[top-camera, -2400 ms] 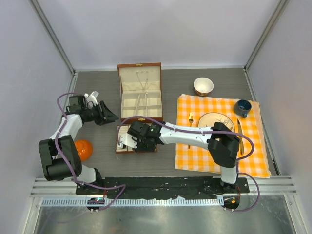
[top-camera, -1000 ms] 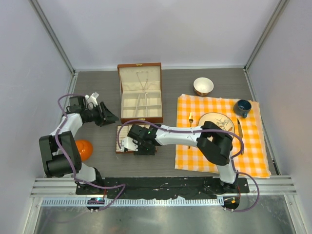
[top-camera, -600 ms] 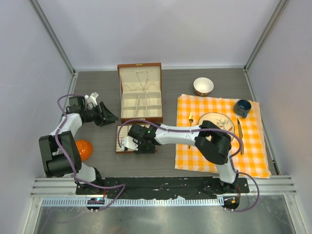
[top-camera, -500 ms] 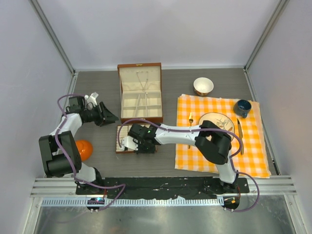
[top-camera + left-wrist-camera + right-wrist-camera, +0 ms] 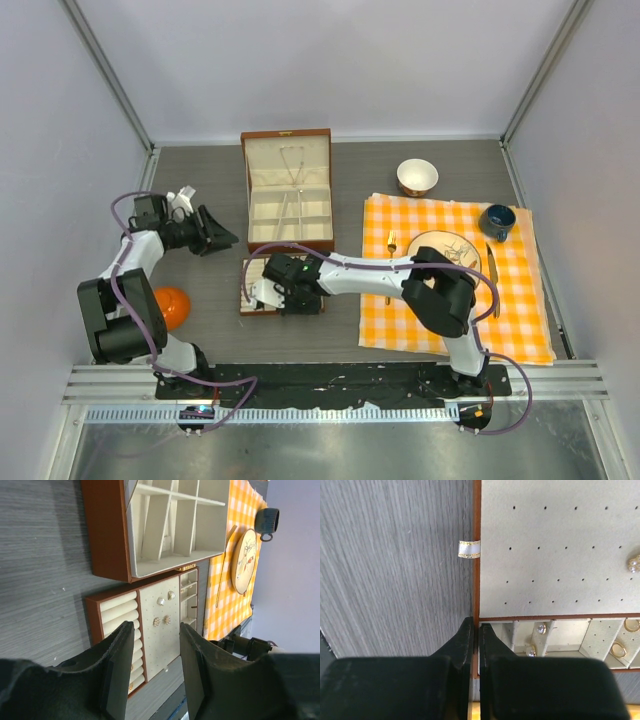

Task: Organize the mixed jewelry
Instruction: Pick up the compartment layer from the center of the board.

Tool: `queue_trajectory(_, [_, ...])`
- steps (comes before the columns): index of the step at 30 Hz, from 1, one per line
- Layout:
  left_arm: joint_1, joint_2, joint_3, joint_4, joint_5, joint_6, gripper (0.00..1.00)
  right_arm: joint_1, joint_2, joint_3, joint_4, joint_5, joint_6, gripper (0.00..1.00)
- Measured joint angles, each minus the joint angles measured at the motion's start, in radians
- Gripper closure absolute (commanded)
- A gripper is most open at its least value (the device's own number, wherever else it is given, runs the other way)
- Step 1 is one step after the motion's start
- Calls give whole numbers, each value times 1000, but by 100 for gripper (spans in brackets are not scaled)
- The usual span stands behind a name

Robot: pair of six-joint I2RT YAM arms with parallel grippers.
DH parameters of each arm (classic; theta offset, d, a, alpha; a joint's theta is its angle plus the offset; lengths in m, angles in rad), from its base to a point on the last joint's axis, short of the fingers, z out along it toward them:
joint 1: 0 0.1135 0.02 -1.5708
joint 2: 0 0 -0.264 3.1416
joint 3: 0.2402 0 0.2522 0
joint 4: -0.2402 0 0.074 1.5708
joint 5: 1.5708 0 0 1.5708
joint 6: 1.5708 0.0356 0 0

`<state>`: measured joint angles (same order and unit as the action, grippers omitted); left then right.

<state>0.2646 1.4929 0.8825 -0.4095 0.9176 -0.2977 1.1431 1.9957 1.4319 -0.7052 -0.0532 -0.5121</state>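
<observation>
The cream-lined tray [image 5: 247, 291] lies in front of the open brown wooden box [image 5: 325, 190]. My right gripper [image 5: 476, 628] [image 5: 290, 302] is shut on the tray's thin brown rim [image 5: 476, 540], beside the small compartments. Mixed jewelry sits in the tray: stud pairs [image 5: 160, 621] on the dotted pad, a stud [image 5: 540, 628] and gold rings [image 5: 619, 650] in compartments. One tiny pale piece [image 5: 165, 669] lies on the table by the tray. A thin chain [image 5: 292, 163] hangs in the box lid. My left gripper [image 5: 228, 240] [image 5: 157, 630] hovers open left of the box, holding nothing.
An orange object [image 5: 170, 306] sits by the left arm's base. To the right, a yellow checked cloth [image 5: 400, 320] carries a plate [image 5: 445, 248], gold fork [image 5: 390, 262], knife [image 5: 491, 275] and blue cup [image 5: 497, 220]. A white bowl [image 5: 417, 177] stands behind it.
My right gripper has closed onto the tray's rim over the last second. The left gripper has drawn slightly back to the left, still open.
</observation>
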Motion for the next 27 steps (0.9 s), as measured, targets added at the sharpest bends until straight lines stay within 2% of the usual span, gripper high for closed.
queue_trajectory(7, [21,-3,78,-7,1,-5,55,0,-59,11,-86,4,4,99])
queue_trajectory(20, [24,0,90,32,0,-72,55,8,-207,19,-152,31,4,99])
queue_trajectory(27, [24,1,112,39,-2,-87,55,-23,-217,115,-194,63,-54,99])
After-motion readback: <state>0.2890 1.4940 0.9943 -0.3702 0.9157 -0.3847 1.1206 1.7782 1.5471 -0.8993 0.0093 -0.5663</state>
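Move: The right hand already grips the near rim of the compartment layer, whose middle lies about 6 cm ahead, 5 cm to the left and 1 cm below. The jewelry box's open lower half is some 21 cm ahead and 3 cm left, about 1 cm higher; the fork is roughly 10 cm ahead, 19 cm right and 2 cm lower. From the empty left hand the box lies about 4 cm ahead, 14 cm right and 7 cm below. Keeping its pinch on the near wooden rim, the right hand lifts the compartment layer off the board, about 11 cm up. It drifts slightly right and back at first, then comes forward over the last few centimetres of lift, tipping the far side up a little. The left hand, empty and half open, rises about 4 cm and moves forward about 3 cm. ##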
